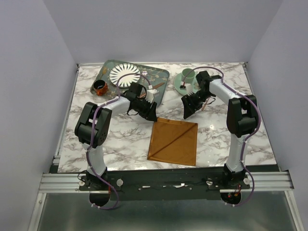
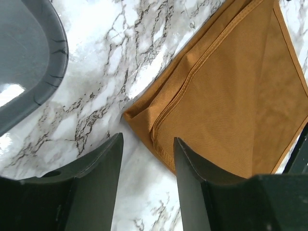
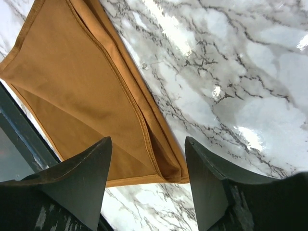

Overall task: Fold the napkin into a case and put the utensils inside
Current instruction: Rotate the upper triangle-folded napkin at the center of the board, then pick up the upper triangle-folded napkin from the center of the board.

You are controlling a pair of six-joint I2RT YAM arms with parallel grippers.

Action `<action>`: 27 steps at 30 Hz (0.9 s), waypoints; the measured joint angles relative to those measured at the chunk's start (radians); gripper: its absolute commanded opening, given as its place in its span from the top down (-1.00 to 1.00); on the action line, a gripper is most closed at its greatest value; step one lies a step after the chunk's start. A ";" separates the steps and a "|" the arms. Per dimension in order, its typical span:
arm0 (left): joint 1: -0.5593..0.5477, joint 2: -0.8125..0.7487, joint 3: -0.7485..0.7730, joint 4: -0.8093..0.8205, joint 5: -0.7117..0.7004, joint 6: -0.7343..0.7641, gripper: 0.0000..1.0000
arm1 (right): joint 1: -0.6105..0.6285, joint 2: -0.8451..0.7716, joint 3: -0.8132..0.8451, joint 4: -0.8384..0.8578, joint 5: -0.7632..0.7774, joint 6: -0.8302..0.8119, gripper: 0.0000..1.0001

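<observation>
The rust-orange napkin (image 1: 173, 142) lies flat at the table's middle front, with a diagonal folded seam from its far right corner to its near left. My left gripper (image 1: 150, 113) is open and empty just above the napkin's far left corner (image 2: 216, 96); its jaws stand either side of that corner. My right gripper (image 1: 188, 109) is open and empty above the far right corner (image 3: 86, 82), its jaws either side of the layered hem. A thin copper utensil (image 1: 208, 103) shows near the right arm; another lies on the tray behind my left gripper.
A patterned green tray (image 1: 161, 74) at the back left holds a white ribbed plate (image 1: 124, 75); its rim also shows in the left wrist view (image 2: 43, 57). A copper cup (image 1: 99, 87) stands on the tray. A green cup on a saucer (image 1: 186, 77) stands at the back right.
</observation>
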 measured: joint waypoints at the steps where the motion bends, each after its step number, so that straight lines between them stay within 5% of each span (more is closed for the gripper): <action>1: 0.002 0.000 0.012 -0.017 0.000 0.011 -0.13 | 0.000 0.000 -0.002 -0.002 0.000 -0.002 -0.47; 17: 0.006 0.194 0.275 -0.322 0.092 0.190 0.01 | -0.100 -0.003 -0.050 -0.106 0.008 -0.090 -0.86; 27: 0.005 0.214 0.277 -0.341 0.138 0.175 0.67 | -0.165 0.042 -0.013 -0.187 -0.016 -0.097 -0.96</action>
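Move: The left hand has the napkin's far left corner about 2 cm to its right and 3 cm below, level with it. For it the tray's middle is some 18 cm ahead and 11 cm left. The napkin's far right corner lies roughly 5 cm right of the right hand, 2 cm back and 4 cm below; the green saucer is about 20 cm straight ahead of that hand, the fork around 10 cm ahead and 12 cm right. Right hand shifts about 6 cm right to its corner, opening wide; left dips and narrows at its own. ##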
